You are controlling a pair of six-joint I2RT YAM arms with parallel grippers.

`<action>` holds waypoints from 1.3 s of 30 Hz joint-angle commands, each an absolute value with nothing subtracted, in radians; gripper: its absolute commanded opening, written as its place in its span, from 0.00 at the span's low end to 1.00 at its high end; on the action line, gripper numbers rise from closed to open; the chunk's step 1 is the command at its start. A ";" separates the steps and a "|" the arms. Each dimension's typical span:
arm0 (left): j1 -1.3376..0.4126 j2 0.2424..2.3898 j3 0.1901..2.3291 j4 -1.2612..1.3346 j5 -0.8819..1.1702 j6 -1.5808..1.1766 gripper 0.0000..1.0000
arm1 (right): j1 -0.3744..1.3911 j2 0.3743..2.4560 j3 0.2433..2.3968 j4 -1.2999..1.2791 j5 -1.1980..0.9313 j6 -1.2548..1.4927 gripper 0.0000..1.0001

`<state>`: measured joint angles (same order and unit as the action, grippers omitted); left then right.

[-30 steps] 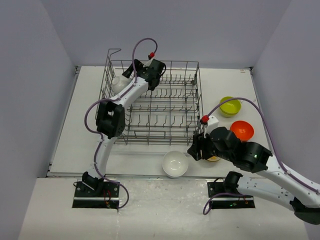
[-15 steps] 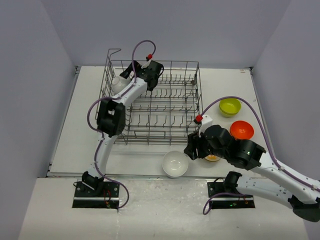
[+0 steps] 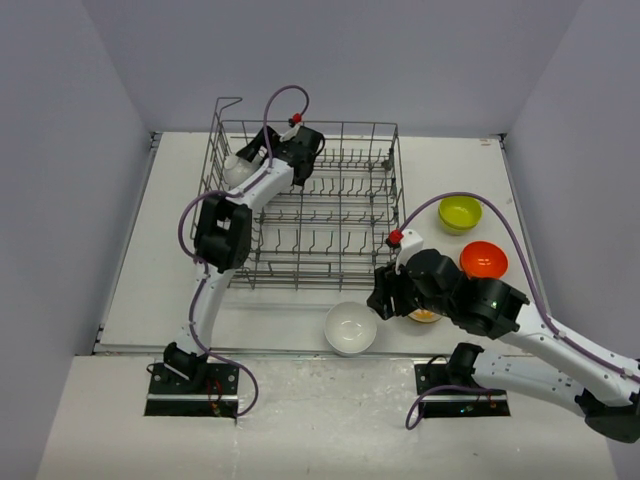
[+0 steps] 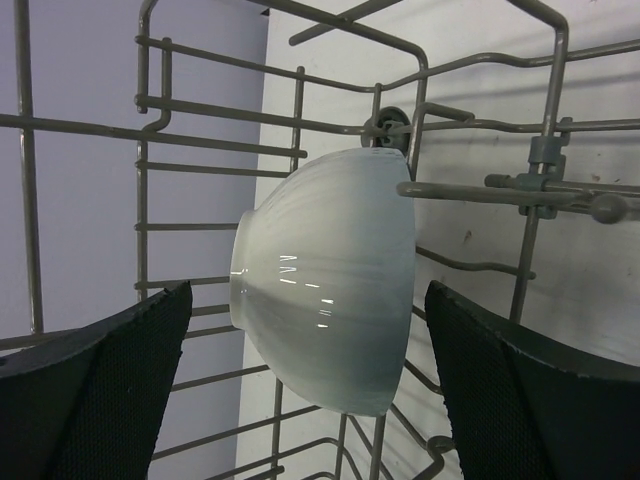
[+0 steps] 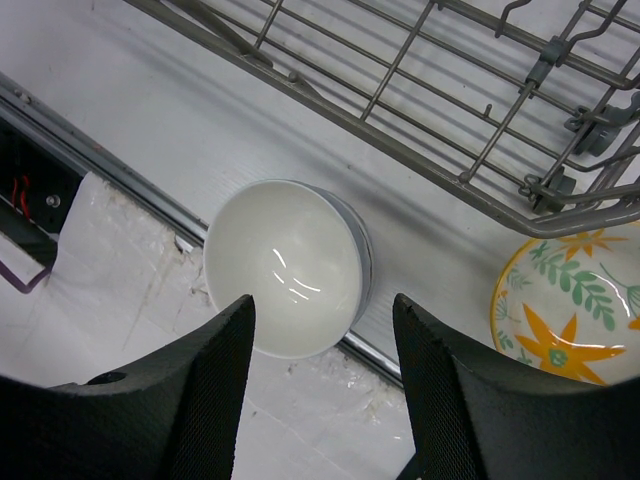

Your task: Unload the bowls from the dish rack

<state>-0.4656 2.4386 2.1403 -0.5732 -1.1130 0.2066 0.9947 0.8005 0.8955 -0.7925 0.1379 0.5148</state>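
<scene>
The grey wire dish rack [image 3: 320, 215] fills the middle of the table. One white bowl [image 3: 238, 168] stands on edge in its back left corner, and it shows large in the left wrist view [image 4: 330, 290]. My left gripper [image 4: 308, 300] is open, with a finger on each side of this bowl and a gap on both sides. A second white bowl [image 3: 351, 327] sits upright at the table's front edge, in front of the rack. My right gripper [image 5: 322, 305] hovers open above it [image 5: 285, 265], holding nothing.
A cream floral bowl [image 5: 570, 310] sits right of the white one, mostly under my right arm in the top view. A yellow-green bowl [image 3: 459, 212] and an orange bowl [image 3: 483, 259] rest on the table right of the rack. The rack's front wires [image 5: 450, 110] run just beyond the right gripper.
My right arm has shifted slightly left, toward the front white bowl. My left gripper has edged left, closer around the bowl in the rack.
</scene>
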 commanded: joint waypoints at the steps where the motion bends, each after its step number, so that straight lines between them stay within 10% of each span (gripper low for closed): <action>1: -0.446 2.408 2.129 -0.517 -1.170 0.235 0.97 | 0.997 0.807 0.902 -0.765 0.124 0.500 0.59; 39: -0.456 2.307 2.103 -0.511 -1.197 0.242 0.74 | 0.997 0.838 0.893 -0.727 0.083 0.488 0.59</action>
<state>-0.4633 2.3745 2.0983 -0.5316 -1.1564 0.2386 0.9947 0.8402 0.8948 -0.7620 0.0933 0.5068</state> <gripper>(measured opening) 0.744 0.586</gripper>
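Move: The last white bowl stands just beyond my left fingertips, roughly 2 cm ahead, 4 cm to the left and 2 cm lower, between my open jaws as my hand looks. The rack's left side stands level with that hand, about 8 cm to its left, and its back side some 8 cm straight ahead. From my right hand the same bowl is around 40 cm ahead, 32 cm left and 9 cm lower. I nudge my left hand about 1 cm farther left at the bowl and begin closing the wide-open fingers around it. Then I raise the hand straight up some 3 cm with barely any tilt and close a bit more, to about three quarters open, bringing the lower finger up against the bowl's rim. ##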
